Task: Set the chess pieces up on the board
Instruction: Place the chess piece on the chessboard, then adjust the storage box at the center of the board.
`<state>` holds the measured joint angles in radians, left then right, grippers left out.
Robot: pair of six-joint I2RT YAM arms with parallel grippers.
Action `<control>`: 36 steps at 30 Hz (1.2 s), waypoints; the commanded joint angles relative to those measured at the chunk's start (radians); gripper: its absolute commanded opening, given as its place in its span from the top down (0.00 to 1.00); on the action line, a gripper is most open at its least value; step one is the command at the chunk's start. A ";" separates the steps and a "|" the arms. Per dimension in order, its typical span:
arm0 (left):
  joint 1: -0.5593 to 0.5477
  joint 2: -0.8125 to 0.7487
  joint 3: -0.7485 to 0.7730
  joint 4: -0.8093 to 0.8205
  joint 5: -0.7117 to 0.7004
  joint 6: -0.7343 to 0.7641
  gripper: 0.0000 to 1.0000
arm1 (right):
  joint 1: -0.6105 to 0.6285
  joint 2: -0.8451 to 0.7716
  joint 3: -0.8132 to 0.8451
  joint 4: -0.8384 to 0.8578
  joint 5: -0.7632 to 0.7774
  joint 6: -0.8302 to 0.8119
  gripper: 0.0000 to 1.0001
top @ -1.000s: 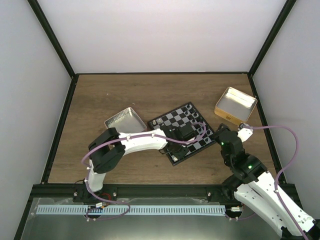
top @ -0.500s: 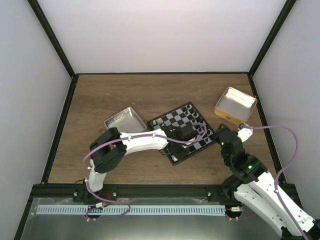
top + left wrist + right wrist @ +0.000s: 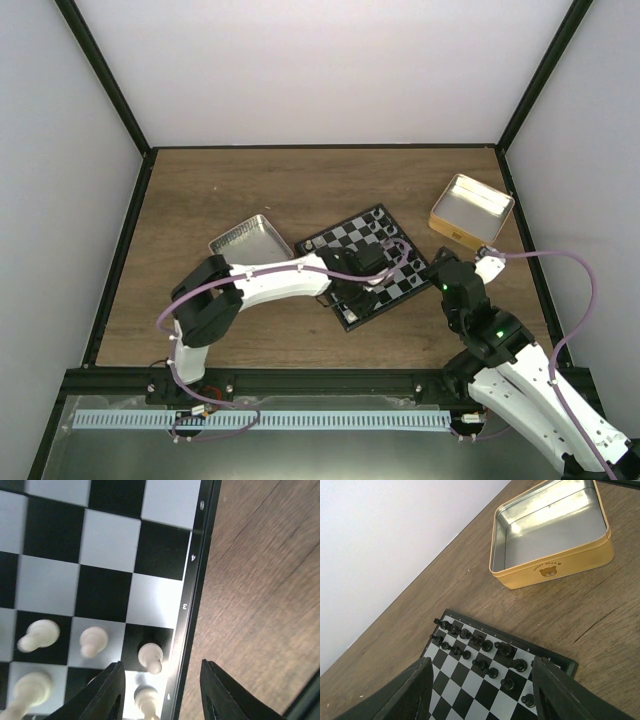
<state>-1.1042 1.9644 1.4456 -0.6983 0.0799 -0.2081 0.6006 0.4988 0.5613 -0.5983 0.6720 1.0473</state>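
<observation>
The board (image 3: 340, 240) lies tilted in the middle of the table. My left gripper (image 3: 160, 695) hangs open low over the board's (image 3: 110, 540) near corner, by the numbered rim. A cream-white piece (image 3: 145, 700) stands free between its fingers (image 3: 111, 692), and a white pawn (image 3: 150, 657) stands just ahead. More white pieces (image 3: 42, 632) fill the squares to the left. My right gripper (image 3: 480, 695) is open and holds nothing, above the board's (image 3: 470, 690) right edge. Black pieces (image 3: 485, 645) stand in two rows there.
A yellow tin (image 3: 472, 210) sits open at the back right, also in the right wrist view (image 3: 550, 535). A silver tin tray (image 3: 250, 240) lies left of the board. The left arm (image 3: 280, 282) stretches across the board's near side.
My left gripper's jaws have parted, and a white piece now stands free between them. The left arm's elbow has shifted slightly left. The right arm has not moved.
</observation>
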 commanded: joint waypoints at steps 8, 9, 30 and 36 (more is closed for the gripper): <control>0.222 -0.288 -0.074 0.054 0.092 -0.049 0.45 | -0.005 0.012 0.032 0.042 -0.020 -0.030 0.43; 0.258 -0.310 -0.097 0.064 0.078 -0.060 0.43 | -0.005 0.018 0.029 0.056 -0.030 -0.044 0.43; 0.816 -0.195 -0.191 0.173 -0.239 0.126 0.21 | -0.004 0.206 0.058 0.208 -0.193 -0.184 0.40; 0.874 -0.113 -0.162 0.166 -0.195 0.100 0.29 | -0.005 0.213 0.077 0.201 -0.198 -0.195 0.40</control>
<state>-0.2581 1.8149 1.2427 -0.5407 -0.1478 -0.1165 0.6006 0.7139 0.5831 -0.4095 0.4728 0.8719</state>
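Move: My left hand, empty, is just above the white pawn it has set down by the board's near corner, about 2 cm below my fingertips. The pink box lies about 27 cm to its left and 15 cm ahead, its middle roughly level with the fingertips. The board's middle is some 13 cm ahead and 1 cm to the right, about 3 cm lower. From my right hand the box is about 43 cm left, 8 cm ahead and 16 cm below. I lift my left hand clear of the pawn, then swing it left and forward in a fast arc, some 32 cm left and 23 cm forward, cresting about 12 cm up and sinking most of that again over the pink box's far-left rim. On the way it turns roughly 50 degrees counter-clockwise and its fingers open wider. My right hand eases about 5 cm left and a little forward over the board. ##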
